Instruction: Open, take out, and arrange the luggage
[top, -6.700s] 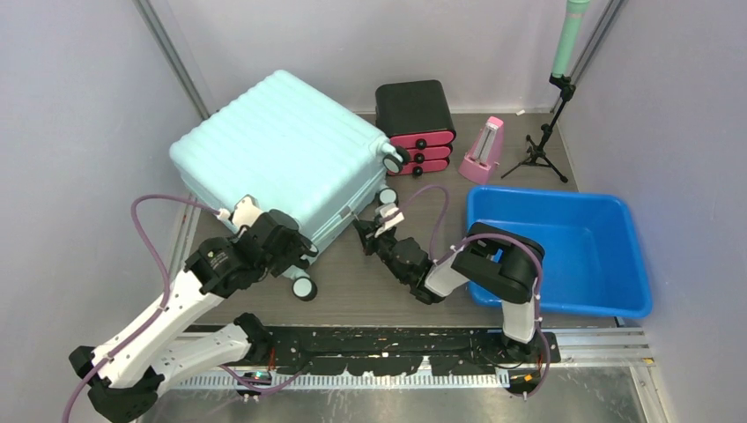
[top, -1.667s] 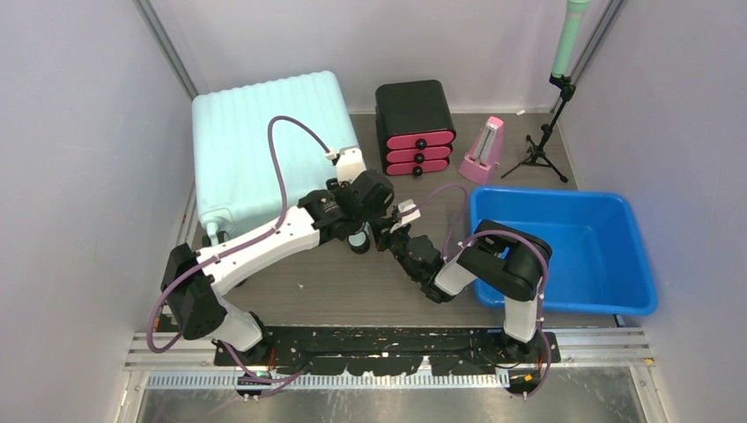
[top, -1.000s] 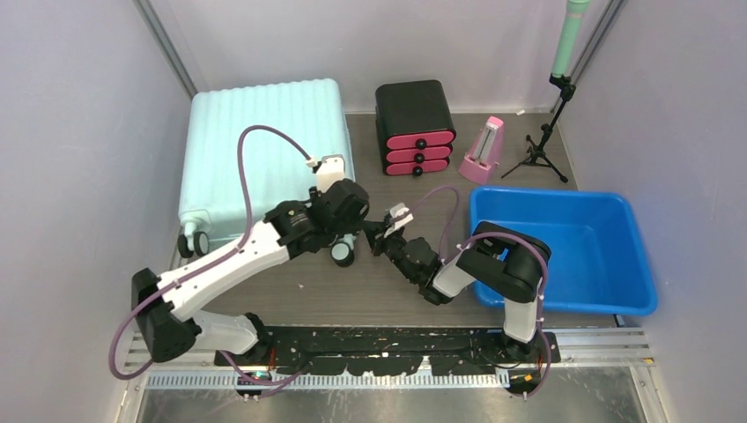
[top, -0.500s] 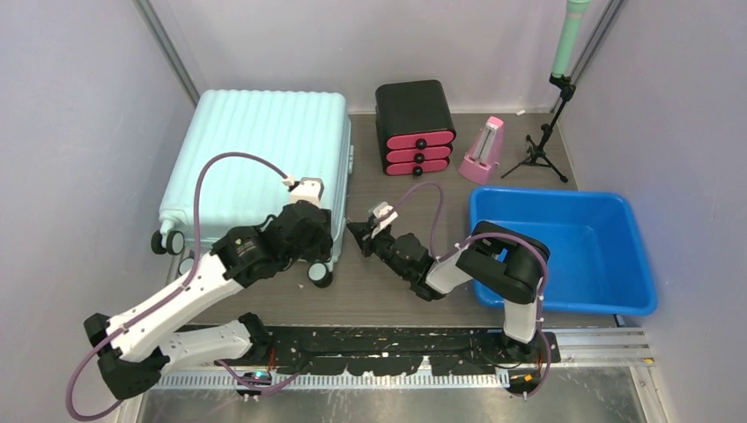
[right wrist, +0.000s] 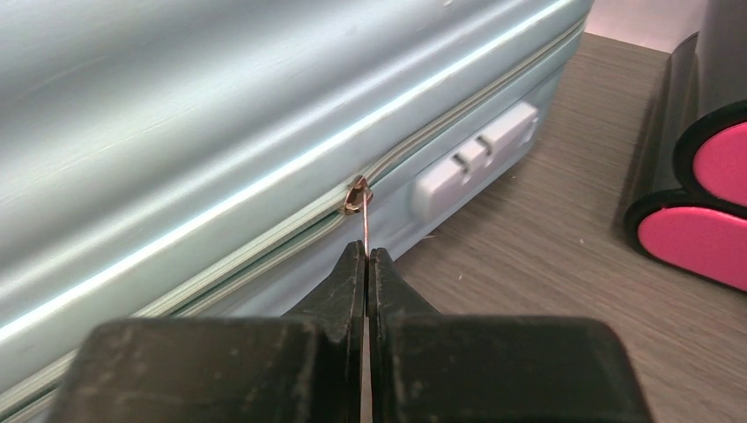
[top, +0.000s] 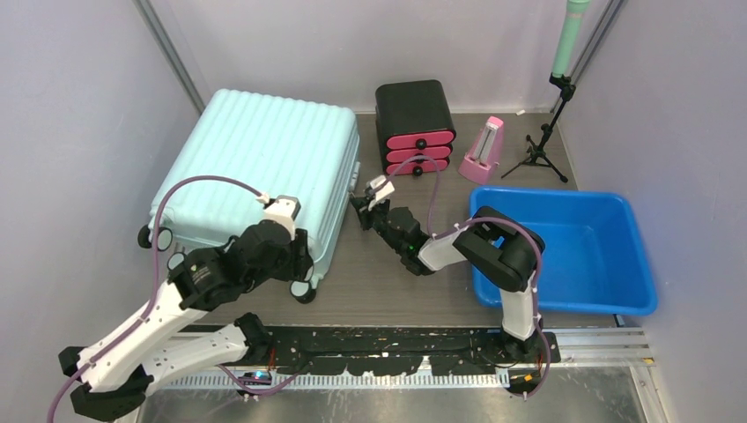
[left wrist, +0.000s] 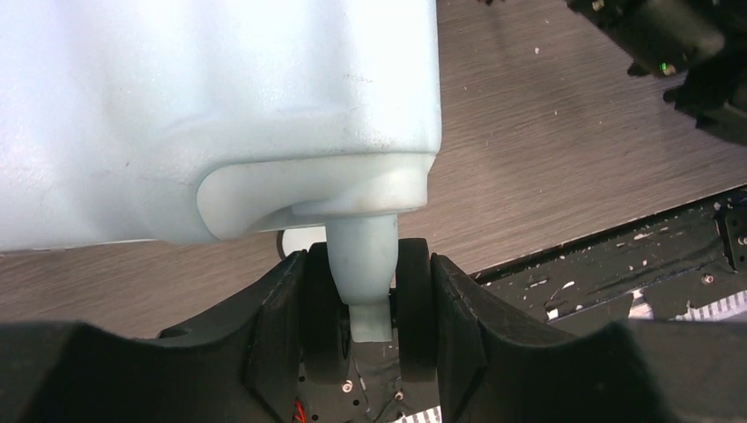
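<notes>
The luggage (top: 255, 163), a pale mint ribbed suitcase, lies flat at the back left, closed. My left gripper (top: 302, 275) is at its near right corner. In the left wrist view that gripper (left wrist: 368, 308) is shut on a black twin caster wheel (left wrist: 412, 300), with the mint stem (left wrist: 361, 256) between the two discs. My right gripper (top: 359, 209) is at the suitcase's right side. There it (right wrist: 366, 253) is shut on the thin metal zipper pull (right wrist: 359, 198), beside the combination lock (right wrist: 476, 159). The zip line looks closed.
A black drawer box with pink drawers (top: 415, 126) stands just right of the suitcase, its drawers (right wrist: 709, 229) near the right gripper. A pink metronome (top: 483, 152) and a tripod stand (top: 542, 145) are behind a blue tub (top: 564, 251) at the right.
The left gripper has dragged the held wheel toward the near left, swinging the suitcase round. The right gripper, still on the zipper pull, has moved farther back along the suitcase's side.
</notes>
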Controlling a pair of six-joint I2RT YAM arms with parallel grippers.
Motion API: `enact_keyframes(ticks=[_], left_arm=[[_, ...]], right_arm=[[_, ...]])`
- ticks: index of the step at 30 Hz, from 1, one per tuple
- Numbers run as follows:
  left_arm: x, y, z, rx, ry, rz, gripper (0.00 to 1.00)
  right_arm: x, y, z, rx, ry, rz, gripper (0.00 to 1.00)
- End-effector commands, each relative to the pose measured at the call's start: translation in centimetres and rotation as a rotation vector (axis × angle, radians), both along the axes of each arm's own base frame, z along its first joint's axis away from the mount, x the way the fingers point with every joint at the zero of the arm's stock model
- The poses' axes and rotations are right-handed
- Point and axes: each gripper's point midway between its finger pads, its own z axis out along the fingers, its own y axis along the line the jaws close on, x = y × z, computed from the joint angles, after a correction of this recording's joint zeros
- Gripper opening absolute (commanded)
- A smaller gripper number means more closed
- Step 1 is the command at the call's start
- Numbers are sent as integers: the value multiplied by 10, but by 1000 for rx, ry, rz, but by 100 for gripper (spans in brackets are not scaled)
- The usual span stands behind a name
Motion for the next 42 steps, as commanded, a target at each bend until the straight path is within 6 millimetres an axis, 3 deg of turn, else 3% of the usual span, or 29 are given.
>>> enact_keyframes(ticks=[1, 7, 12, 13, 16, 20, 23, 26, 34, 38, 42], left_arm=[[-16, 14, 12, -42, -28, -38, 0], [-25, 36, 12, -22, -12, 32, 0], [-22, 53, 21, -85, -85, 119, 0], [-21, 58, 23, -97, -102, 146, 6], [-19, 69, 28, -127, -123, 238, 56], [-15, 76, 41, -183, -171, 289, 66], [-9, 77, 49, -176, -195, 309, 87], [-4, 82, 54, -126, -208, 339, 99], [14, 124, 91, -68, -361, 595, 100], [20, 121, 101, -104, -392, 622, 100], [30, 106, 101, -50, -383, 591, 100]], right_arm=[[63, -50, 16, 8, -43, -255, 0], [85, -68, 22, 2, -44, -318, 0], [77, -72, 8, -54, -35, -287, 0], [76, -73, 7, -52, -37, -283, 0], [66, -80, -2, -54, -24, -280, 0], [48, -77, -13, -19, 8, -245, 0], [38, -73, -12, -6, -19, -248, 0], [34, -69, -13, 0, -12, -236, 0], [23, -67, -9, 25, -12, -227, 0], [16, -70, -12, 26, -10, -230, 0], [8, -71, -12, 41, -9, -223, 0]])
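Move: The zipper slider on the suitcase's right side sits just past the right fingertips, about 2 cm ahead and 1 cm left, its pull already pinched. The side latch is roughly 6 cm ahead of the right hand and a little lower; the black drawer box some 13 cm ahead and 16 cm right. The suitcase's near-right upper wheel post is between the left fingers; from there the slider lies about 18 cm ahead, 12 cm right and 8 cm lower. The zipper pull, still pinched, is drawn forward along the suitcase's side by the right hand, some 5 cm and slightly right, before that hand comes back about 4 cm, easing right and a little down. The held wheel post is first drawn left and back by the left hand, which then opens fully, lets go and rises up and left above the suitcase, ending about 11 cm left and 9 cm up, turned some 30 degrees counter-clockwise. ##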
